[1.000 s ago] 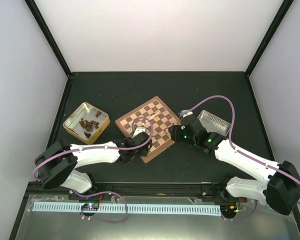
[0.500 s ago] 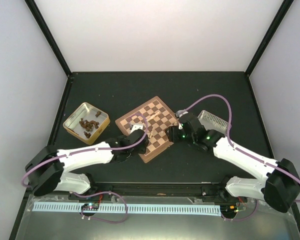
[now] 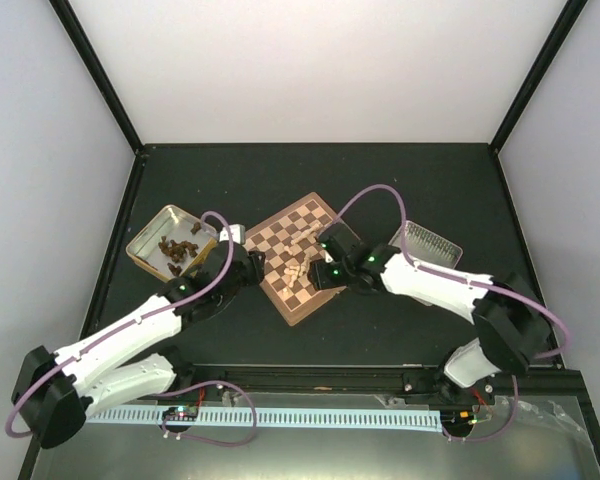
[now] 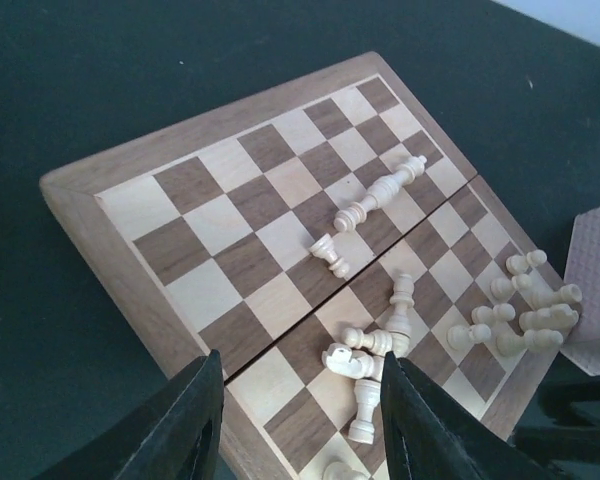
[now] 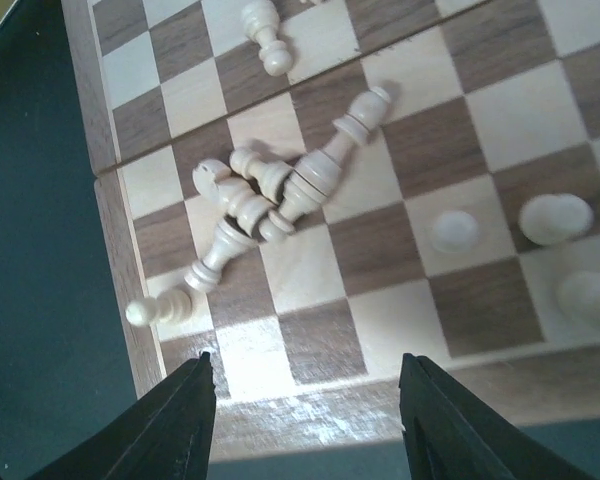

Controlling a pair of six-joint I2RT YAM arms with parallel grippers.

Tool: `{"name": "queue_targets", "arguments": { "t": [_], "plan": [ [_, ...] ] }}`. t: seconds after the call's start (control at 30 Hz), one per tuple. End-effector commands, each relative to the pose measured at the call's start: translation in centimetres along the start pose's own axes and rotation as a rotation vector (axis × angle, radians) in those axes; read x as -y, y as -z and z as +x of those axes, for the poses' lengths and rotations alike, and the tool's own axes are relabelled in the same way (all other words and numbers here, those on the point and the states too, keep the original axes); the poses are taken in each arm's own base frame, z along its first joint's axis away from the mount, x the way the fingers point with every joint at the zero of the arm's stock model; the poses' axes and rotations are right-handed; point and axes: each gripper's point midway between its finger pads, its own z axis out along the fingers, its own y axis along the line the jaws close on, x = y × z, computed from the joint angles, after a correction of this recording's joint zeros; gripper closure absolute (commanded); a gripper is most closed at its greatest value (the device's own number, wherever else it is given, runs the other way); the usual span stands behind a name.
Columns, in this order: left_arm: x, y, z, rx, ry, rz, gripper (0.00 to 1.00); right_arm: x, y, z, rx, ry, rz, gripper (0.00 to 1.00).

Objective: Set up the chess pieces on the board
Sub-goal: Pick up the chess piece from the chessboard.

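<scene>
The board (image 3: 276, 240) lies tilted in the middle of the table. Several cream chess pieces (image 3: 298, 268) lie toppled on it, with more standing near its right side. My left gripper (image 3: 250, 262) is open and empty at the board's left edge. In the left wrist view it (image 4: 302, 400) hovers over the rim, with a heap of fallen pieces (image 4: 375, 345) just ahead. My right gripper (image 3: 320, 270) is open and empty over the board's near right part. In the right wrist view it (image 5: 305, 400) frames the rim, with a pile of fallen pieces (image 5: 270, 200) beyond.
A gold tin (image 3: 145, 250) holding dark brown pieces stands left of the board. A silver metal tin (image 3: 428, 243) lies right of it and shows at the right edge of the left wrist view (image 4: 595, 280). Black rails border the table.
The left gripper moved from the board's near corner to its left edge. The right gripper moved left from the board's right side over the board. Fallen cream pieces now show mid-board.
</scene>
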Motion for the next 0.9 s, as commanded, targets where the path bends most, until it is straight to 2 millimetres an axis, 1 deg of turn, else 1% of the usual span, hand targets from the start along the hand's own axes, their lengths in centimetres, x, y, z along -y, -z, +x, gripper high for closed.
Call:
{"name": "queue_targets", "arguments": {
  "t": [0.0,0.13,0.3,0.43,0.57,0.67,0.87],
  "plan": [
    [-0.5,1.2,-0.7,0.034,0.013,0.034,0.56,-1.6,-1.2,-1.0,-0.019,0.007,0.012,0.49],
    [-1.1,1.8,-0.8,0.055,0.028,0.047,0.56,-2.6,-2.5,-1.1,-0.064,0.014,0.014,0.49],
    [-1.6,2.2,-0.5,0.06,0.035,0.057,0.56,-3.2,-3.3,-0.8,-0.1,0.008,0.017,0.5],
    [-1.9,2.3,-0.4,0.063,0.033,0.057,0.56,-3.6,-4.0,0.0,-0.139,0.01,0.01,0.52],
    [-1.9,2.4,-0.6,0.071,0.026,0.061,0.57,-3.9,-4.9,0.6,-0.167,0.026,0.009,0.51],
    [-1.8,2.3,-0.8,0.072,0.023,0.063,0.57,-4.1,-5.3,0.3,-0.163,0.033,0.008,0.5],
    [-1.9,2.0,-0.4,0.055,0.022,0.06,0.58,-3.9,-6.7,-0.3,-0.147,0.022,0.031,0.53]
  ]
}}
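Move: The chess piece lying nearest the board's corner is about 7 cm to the right hand's left, 2 cm ahead and some 6 cm below. A standing pawn lies 2 cm farther left of that piece and 2 cm nearer the base; the long lying piece is roughly 4 cm left and 5 cm ahead of the right hand. From the left hand the nearest lying piece is about 8 cm right, 2 cm ahead and 12 cm lower. Right hand, half open, sweeps 5–6 cm left, sinking 4 cm towards the lying pieces; left hand retreats 3 cm left. ##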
